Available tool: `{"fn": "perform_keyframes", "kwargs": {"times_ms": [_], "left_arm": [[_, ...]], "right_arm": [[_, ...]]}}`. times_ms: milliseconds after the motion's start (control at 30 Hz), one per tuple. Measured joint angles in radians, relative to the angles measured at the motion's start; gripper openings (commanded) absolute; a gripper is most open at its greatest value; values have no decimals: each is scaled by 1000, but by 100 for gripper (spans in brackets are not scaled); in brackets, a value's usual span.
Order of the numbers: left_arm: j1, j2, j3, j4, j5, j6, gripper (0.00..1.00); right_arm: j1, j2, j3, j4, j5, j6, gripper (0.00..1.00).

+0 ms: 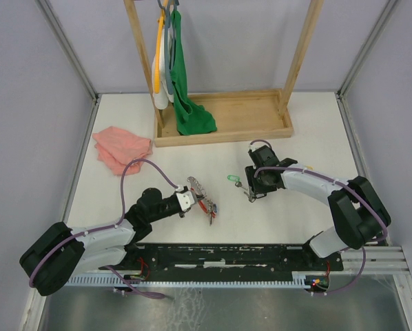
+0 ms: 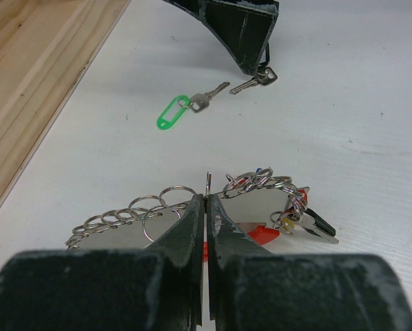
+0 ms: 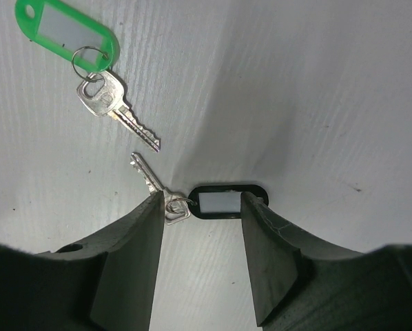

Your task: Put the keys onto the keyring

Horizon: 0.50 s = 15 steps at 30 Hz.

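Observation:
My left gripper is shut on the thin wire of the keyring, which lies left of centre. The loop carries several small rings and a bunch of keys with red, yellow and black tags. A loose key with a green tag lies flat on the table. Just right of it lies a key with a black tag. My right gripper is open and low over that key, one finger at the key's head and the other at the tag's far end.
A pink cloth lies at the back left. A wooden rack with a tray base stands at the back, with a green cloth and hangers on it. Grey walls close in the white table.

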Motion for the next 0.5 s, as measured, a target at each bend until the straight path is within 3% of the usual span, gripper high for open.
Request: {"fn": "perform_keyframes", "kwargs": {"times_ms": [500], "left_arm": [[0, 0, 0, 0, 0, 0, 3]], "right_arm": [[56, -4, -34, 13, -179, 157, 57]]}}
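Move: The black tag, with a key on its small ring, lies almost under the open right fingers: its middle about 1 cm ahead, 2 cm to the right and 2 cm below. Its key is some 2 cm ahead and 3 cm left of the right hand; the green tag's key is about 5 cm ahead and 6 cm left, and the green tag itself 8 cm ahead and 10 cm left. From the left hand, still on the keyring, the black tag lies roughly 24 cm right, 2 cm farther out and 8 cm lower. Left and back in about equal measure, the right hand skims some 5 cm almost level just over the table, its right fingertip dragging the black tag by the end with the small ring. On the way the wrist rolls over by some 10 to 15 degrees, left side rising and fingertips swinging left and back; the fingers stay about half open. ##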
